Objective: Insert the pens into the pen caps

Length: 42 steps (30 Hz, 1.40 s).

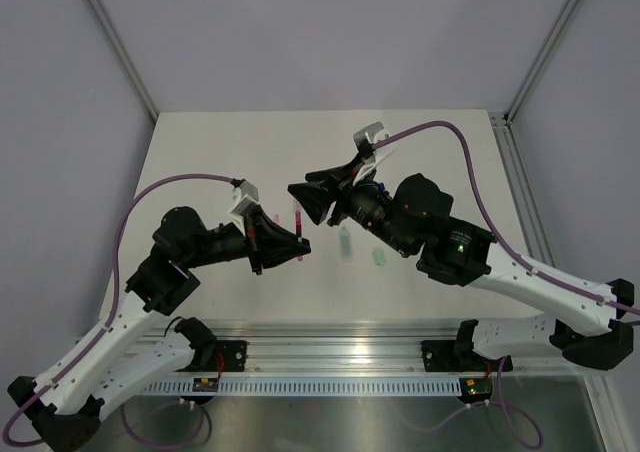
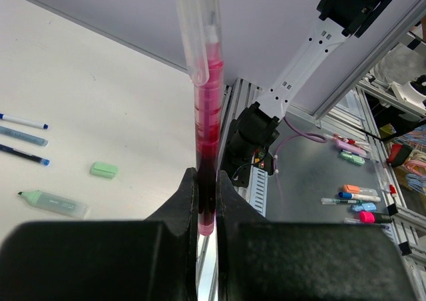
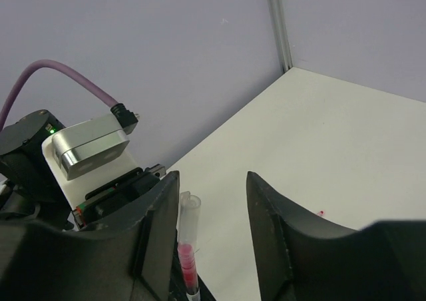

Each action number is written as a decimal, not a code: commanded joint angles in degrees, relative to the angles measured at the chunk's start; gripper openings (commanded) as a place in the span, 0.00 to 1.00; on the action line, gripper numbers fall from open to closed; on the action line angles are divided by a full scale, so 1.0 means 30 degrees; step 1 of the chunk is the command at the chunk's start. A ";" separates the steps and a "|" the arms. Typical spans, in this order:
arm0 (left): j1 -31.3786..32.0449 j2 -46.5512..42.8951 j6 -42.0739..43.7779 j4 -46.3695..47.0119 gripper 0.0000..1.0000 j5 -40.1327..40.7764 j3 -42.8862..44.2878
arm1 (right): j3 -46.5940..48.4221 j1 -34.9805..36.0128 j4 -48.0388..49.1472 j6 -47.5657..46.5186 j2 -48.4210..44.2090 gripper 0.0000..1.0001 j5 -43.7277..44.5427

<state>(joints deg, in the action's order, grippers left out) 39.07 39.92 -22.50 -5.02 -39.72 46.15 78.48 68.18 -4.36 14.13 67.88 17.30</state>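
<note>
My left gripper is shut on a red pen and holds it upright. A pale translucent pen cap sits over the pen's upper end, with the red pen showing inside its lower part. My right gripper stands open around the cap, which is close against its left finger. On the table lie an uncapped pale green pen, a loose green cap and thin blue pens.
The white table is walled at the back and sides. An aluminium rail runs along the near edge by the arm bases. Off the table, a lower grey surface holds several markers. A small red speck lies on the table.
</note>
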 commanded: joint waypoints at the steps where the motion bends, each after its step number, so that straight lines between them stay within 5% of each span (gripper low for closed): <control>1: 0.0102 -0.0094 0.0117 0.1204 0.00 -0.0177 0.0788 | 0.0764 -0.0403 0.0048 0.0445 0.0108 0.49 -0.0403; 6: 0.0160 -0.0065 0.0147 0.1115 0.00 -0.0060 0.0788 | 0.0532 -0.0403 0.0017 0.0826 0.0197 0.40 -0.0814; 17: 0.0160 0.0081 0.0177 0.0999 0.00 0.0058 0.0817 | 0.0267 -0.0433 -0.0070 0.1413 0.0489 0.36 -0.1724; 29: 0.0131 0.0198 0.0118 0.0998 0.00 0.0000 0.0847 | 0.0557 -0.0462 0.0282 0.0624 0.0109 0.00 -0.2661; 42: 0.0161 0.0286 0.0089 0.0998 0.00 -0.0147 0.0876 | 0.1292 -0.0462 0.0514 -0.1221 0.0255 0.00 -0.2602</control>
<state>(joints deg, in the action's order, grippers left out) 39.33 40.53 -22.50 -4.99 -39.70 46.15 79.94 67.09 -4.60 13.45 69.25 10.83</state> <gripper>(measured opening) 0.057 0.198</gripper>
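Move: The clear cap, on or against the tip of the pink pen, is roughly 1 cm back, 1 cm left and 2 cm below the right hand; the pen's middle is 4 cm back, 1 cm left and 8 cm below. From the left hand, gripping the pen, the cap is about 5 cm ahead, level sideways and 9 cm up. The green marker lies some 4 cm ahead, 7 cm right and 42 cm below the right hand. Right hand eases left about 1.5 cm, closes on the cap, then lifts 1 cm; left keeps the pen. ##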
